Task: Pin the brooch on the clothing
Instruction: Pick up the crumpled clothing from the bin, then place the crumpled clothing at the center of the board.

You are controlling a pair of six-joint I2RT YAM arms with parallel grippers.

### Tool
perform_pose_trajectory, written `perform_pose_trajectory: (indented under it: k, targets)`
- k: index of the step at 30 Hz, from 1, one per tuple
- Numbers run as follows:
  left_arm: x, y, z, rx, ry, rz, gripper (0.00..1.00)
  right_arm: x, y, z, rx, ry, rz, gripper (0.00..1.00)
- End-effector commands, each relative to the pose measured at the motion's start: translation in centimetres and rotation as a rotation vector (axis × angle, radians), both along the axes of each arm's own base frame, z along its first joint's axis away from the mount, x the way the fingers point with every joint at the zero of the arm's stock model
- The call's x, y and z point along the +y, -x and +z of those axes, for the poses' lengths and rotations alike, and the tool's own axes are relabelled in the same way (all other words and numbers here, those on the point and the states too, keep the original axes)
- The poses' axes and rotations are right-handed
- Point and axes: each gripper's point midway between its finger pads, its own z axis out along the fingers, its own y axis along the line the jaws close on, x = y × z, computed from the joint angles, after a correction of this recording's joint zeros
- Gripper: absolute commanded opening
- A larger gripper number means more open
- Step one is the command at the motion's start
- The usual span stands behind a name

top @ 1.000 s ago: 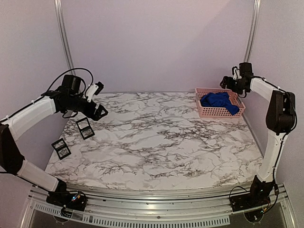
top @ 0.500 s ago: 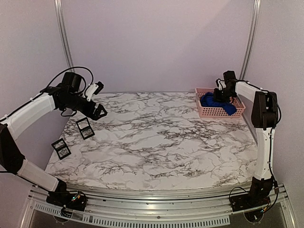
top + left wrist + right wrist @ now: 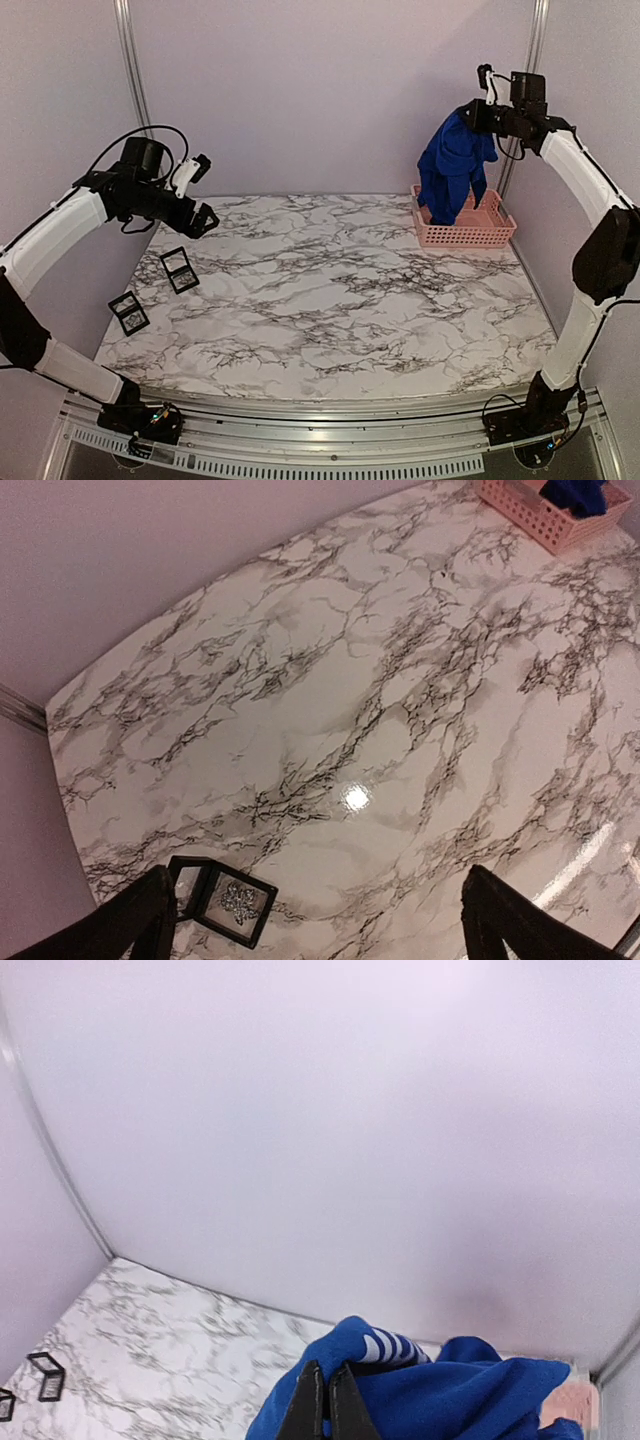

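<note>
The clothing (image 3: 455,165), a royal-blue shirt, hangs bunched from my right gripper (image 3: 476,112), high above the pink basket (image 3: 466,236); its lower end still reaches into the basket. In the right wrist view the gripper (image 3: 326,1405) is shut on a fold of the blue clothing (image 3: 470,1400), white stripes showing beside the pinch. The brooch (image 3: 238,902), silver and sparkly, lies in a black display box (image 3: 180,268) at the table's left. My left gripper (image 3: 204,190) hovers open above that box, its fingers (image 3: 505,925) wide apart with nothing between them.
A second black box (image 3: 128,311) lies nearer the left front edge. The pink basket stands at the back right corner, by the wall and a metal post (image 3: 530,70). White marble-patterned tabletop (image 3: 340,300) spreads between the arms.
My right gripper dipped into the basket, shut on the blue clothing and lifted it high above the basket. The left arm drifted slightly left and stayed open.
</note>
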Motion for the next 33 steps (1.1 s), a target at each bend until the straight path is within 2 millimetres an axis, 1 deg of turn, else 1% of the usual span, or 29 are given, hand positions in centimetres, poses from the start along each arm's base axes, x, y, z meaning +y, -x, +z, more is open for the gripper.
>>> perform_pose_trajectory:
  k: [1, 2, 3, 4, 5, 6, 7, 8, 10, 11, 13, 15, 17, 18, 21, 22, 24, 25, 26, 27, 28, 29, 30, 32, 33]
  targets:
    - [0.3, 0.6, 2.6, -0.048, -0.012, 0.002, 1.00, 10.0, 13.8, 17.4, -0.532, -0.076, 0.388, 0.00]
    - [0.5, 0.6, 2.9, -0.057, -0.016, 0.008, 1.00, 11.8, 16.4, 18.5, -0.590, -0.079, 0.473, 0.00]
    - [0.7, 0.5, 3.2, -0.065, -0.019, 0.018, 1.00, 13.3, 19.4, 19.8, -0.657, -0.078, 0.551, 0.00]
    - [0.9, 0.5, 3.5, -0.074, -0.023, 0.024, 1.00, 14.8, 22.0, 20.9, -0.716, -0.089, 0.626, 0.00]
    - [1.2, 0.4, 3.8, -0.083, -0.027, 0.035, 1.00, 15.8, 24.7, 22.0, -0.763, -0.103, 0.688, 0.00]
    - [1.4, 0.3, 4.0, -0.090, -0.030, 0.043, 1.00, 17.0, 26.9, 22.6, -0.792, -0.122, 0.749, 0.00]
    - [1.6, 0.3, 4.2, -0.098, -0.032, 0.052, 1.00, 17.7, 28.1, 22.9, -0.803, -0.140, 0.779, 0.00]
    - [1.8, 0.3, 4.5, -0.105, -0.036, 0.059, 1.00, 18.1, 28.9, 23.1, -0.806, -0.159, 0.797, 0.00]
    - [2.3, 0.3, 4.8, -0.117, -0.041, 0.071, 1.00, 18.7, 29.0, 22.6, -0.759, -0.212, 0.812, 0.00]
    - [2.4, 0.3, 5.0, -0.122, -0.045, 0.076, 1.00, 19.0, 28.6, 22.0, -0.721, -0.241, 0.810, 0.00]
    - [2.9, 0.2, 5.2, -0.132, -0.060, 0.089, 1.00, 19.5, 26.9, 20.1, -0.622, -0.304, 0.774, 0.00]
    - [3.5, 0.1, 5.2, -0.142, -0.085, 0.105, 1.00, 20.2, 24.7, 17.2, -0.508, -0.357, 0.732, 0.00]
    - [3.9, -0.2, 5.1, -0.149, -0.113, 0.119, 0.99, 21.1, 22.5, 13.4, -0.369, -0.397, 0.693, 0.00]
    - [4.2, -0.3, 5.0, -0.151, -0.127, 0.128, 0.99, 21.6, 21.0, 11.0, -0.287, -0.409, 0.661, 0.00]
    - [4.4, -0.7, 4.5, -0.154, -0.147, 0.135, 0.99, 22.5, 17.4, 4.0, -0.063, -0.440, 0.546, 0.00]
    - [4.3, -0.8, 4.2, -0.149, -0.146, 0.134, 1.00, 22.8, 16.1, 1.0, 0.010, -0.437, 0.502, 0.00]
    - [3.6, -0.9, 3.6, -0.135, -0.143, 0.114, 0.99, 22.9, 14.4, -3.9, 0.126, -0.426, 0.419, 0.00]
    - [3.0, -0.8, 3.2, -0.124, -0.140, 0.094, 0.98, 23.0, 13.2, -7.3, 0.204, -0.393, 0.366, 0.07]
    - [2.2, -0.6, 2.7, -0.111, -0.137, 0.071, 0.97, 22.7, 12.4, -9.5, 0.258, -0.360, 0.315, 0.16]
    - [1.4, -0.3, 2.2, -0.100, -0.139, 0.040, 0.97, 21.9, 11.1, -11.9, 0.307, -0.315, 0.246, 0.25]
    - [0.5, 0.1, 1.6, -0.087, -0.148, 0.005, 0.96, 21.1, 10.1, -13.7, 0.354, -0.281, 0.204, 0.39]
    - [-0.3, 0.4, 0.9, -0.076, -0.162, -0.025, 0.96, 20.3, 9.1, -16.7, 0.424, -0.238, 0.157, 0.54]
    - [-1.3, 0.9, 0.3, -0.066, -0.180, -0.064, 0.96, 18.9, 8.0, -18.8, 0.481, -0.210, 0.109, 0.62]
    - [-2.4, 1.7, -0.9, -0.044, -0.216, -0.112, 0.95, 16.5, 6.9, -22.0, 0.574, -0.177, 0.040, 0.68]
    - [-2.7, 2.0, -1.4, -0.035, -0.229, -0.127, 0.96, 15.4, 6.7, -22.8, 0.585, -0.145, 0.016, 0.69]
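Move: The right hand already holds the clothing bunched above the bin. The open middle of the table, where it goes, lies about 26 cm back, 25 cm left and some 38 cm below it. The bin is some 5 cm ahead, 5 cm to the right and 34 cm below; the farther black box is about 14 cm back and 65 cm left. From the left hand that open spot is about 7 cm back, 26 cm right and 24 cm down. Keeping its pinch on the clothing, the right hand flings it clear of the bin: a fast sweep back (some 30 cm), up and left, fingertips tipping up, then forward and steeply down about 40 cm as the fingertips tip down. Late in the descent the fingers open and let go. The left hand, open and empty, lifts about 4 cm, then starts back down and right. ##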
